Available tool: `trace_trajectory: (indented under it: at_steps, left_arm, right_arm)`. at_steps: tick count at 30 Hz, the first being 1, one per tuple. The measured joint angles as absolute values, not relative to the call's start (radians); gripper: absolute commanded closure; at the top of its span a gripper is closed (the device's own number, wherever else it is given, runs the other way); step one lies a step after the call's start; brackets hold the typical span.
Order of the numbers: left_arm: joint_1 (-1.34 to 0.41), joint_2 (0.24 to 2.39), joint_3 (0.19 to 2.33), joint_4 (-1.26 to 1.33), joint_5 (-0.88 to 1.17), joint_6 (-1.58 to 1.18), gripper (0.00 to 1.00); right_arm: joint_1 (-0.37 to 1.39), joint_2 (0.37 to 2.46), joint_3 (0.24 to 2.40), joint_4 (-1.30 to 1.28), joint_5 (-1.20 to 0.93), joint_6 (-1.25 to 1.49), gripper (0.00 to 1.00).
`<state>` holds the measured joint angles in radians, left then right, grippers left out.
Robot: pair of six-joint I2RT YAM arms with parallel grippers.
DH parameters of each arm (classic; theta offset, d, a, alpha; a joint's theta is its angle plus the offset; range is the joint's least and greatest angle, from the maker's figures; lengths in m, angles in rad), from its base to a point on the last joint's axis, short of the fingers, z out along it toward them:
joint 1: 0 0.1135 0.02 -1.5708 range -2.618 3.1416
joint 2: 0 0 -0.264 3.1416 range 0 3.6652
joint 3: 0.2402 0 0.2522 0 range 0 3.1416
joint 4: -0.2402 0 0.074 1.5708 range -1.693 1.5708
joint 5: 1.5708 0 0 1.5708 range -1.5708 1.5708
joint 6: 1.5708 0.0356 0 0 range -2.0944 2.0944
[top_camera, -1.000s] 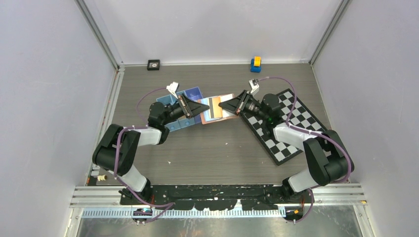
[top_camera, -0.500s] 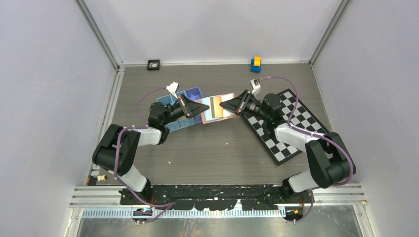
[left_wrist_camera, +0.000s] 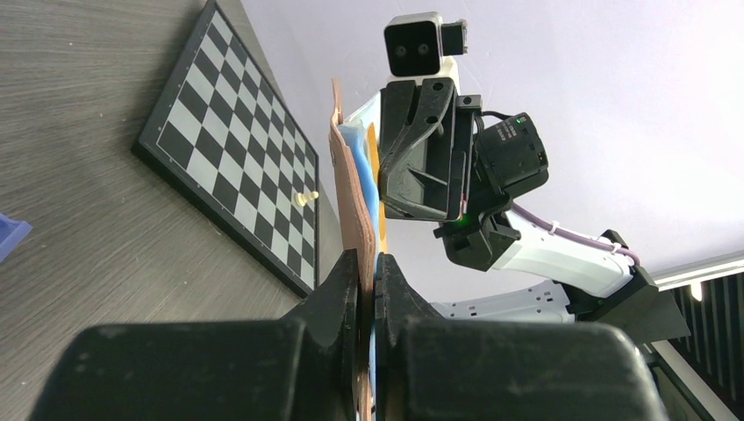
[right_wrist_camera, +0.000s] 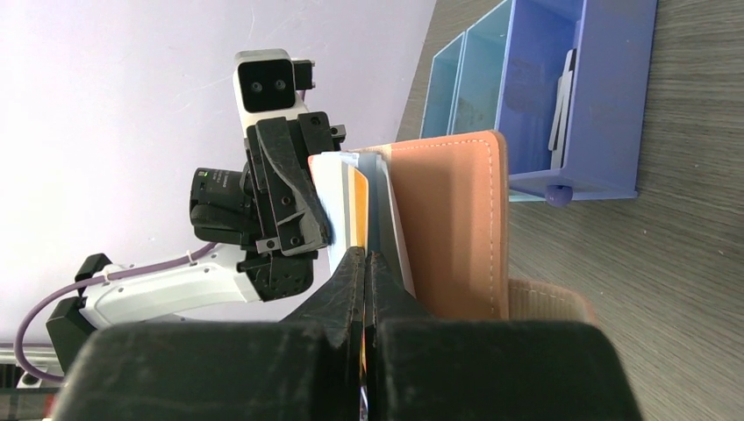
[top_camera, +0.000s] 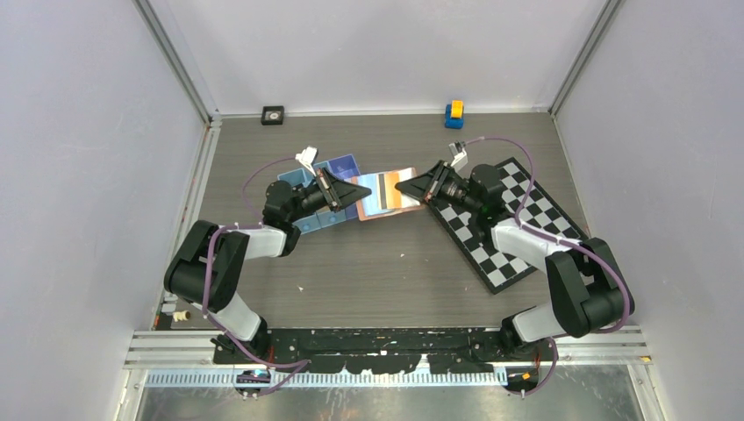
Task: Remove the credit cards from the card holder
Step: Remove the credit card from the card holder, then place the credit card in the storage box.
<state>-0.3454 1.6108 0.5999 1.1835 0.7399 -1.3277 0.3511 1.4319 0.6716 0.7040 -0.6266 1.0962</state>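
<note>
The tan card holder (top_camera: 373, 210) hangs above the table between both arms. My left gripper (top_camera: 361, 192) is shut on its left edge; in the left wrist view the leather flap (left_wrist_camera: 351, 193) stands edge-on between the left gripper (left_wrist_camera: 368, 263) jaws. The credit cards (top_camera: 390, 189), pale blue, orange and dark-striped, fan out of it toward the right. My right gripper (top_camera: 400, 186) is shut on them. In the right wrist view the right gripper (right_wrist_camera: 364, 256) pinches an orange card edge (right_wrist_camera: 357, 206), with the card holder (right_wrist_camera: 456, 219) just right of it.
A blue compartment tray (top_camera: 338, 167) sits behind the left gripper and holds a thin white item. A checkered board (top_camera: 500, 219) lies under the right arm with a small pawn (left_wrist_camera: 304, 198) on it. A yellow-blue block (top_camera: 454, 114) and a black square (top_camera: 273, 115) sit by the back wall.
The left gripper has closed tighter on the card holder. The right gripper has shifted slightly right, and the cards have slid a little that way with it.
</note>
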Motion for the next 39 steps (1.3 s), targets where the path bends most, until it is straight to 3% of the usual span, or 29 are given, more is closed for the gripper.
trace_trajectory:
  at_steps: [24,39]
  left_arm:
    - [-0.282,1.521,0.562,1.138,0.731,-1.319,1.00]
    - [-0.189,0.796,0.417,0.569,0.293,-1.039,1.00]
  right_arm:
    - [0.271,1.349,0.656,0.630,-0.576,1.084,0.99]
    - [0.320,1.441,0.679,0.627,-0.577,1.074,0.99]
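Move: The orange credit card is already pinched in the right fingers, its middle about 1 cm to their left and 1 cm back, and still lies in the open card holder. The holder's middle is some 3 cm left and 2 cm back of the right hand. From the left hand, which grips the holder's left end, the card is about 5 cm right at the same height, the holder's middle some 4 cm right and 1 cm back, and the blue drawer box about 13 cm left, 1 cm ahead and 18 cm below. Keeping its pinch on the orange card, the right hand draws it about 4 cm to the right and slightly forward, then eases back left and sinks a couple of centimetres. The left hand keeps the holder gripped, lingers, then pulls it away leftward about 12 cm and up 6, swinging some 35 degrees counter-clockwise towards the drawer box. ##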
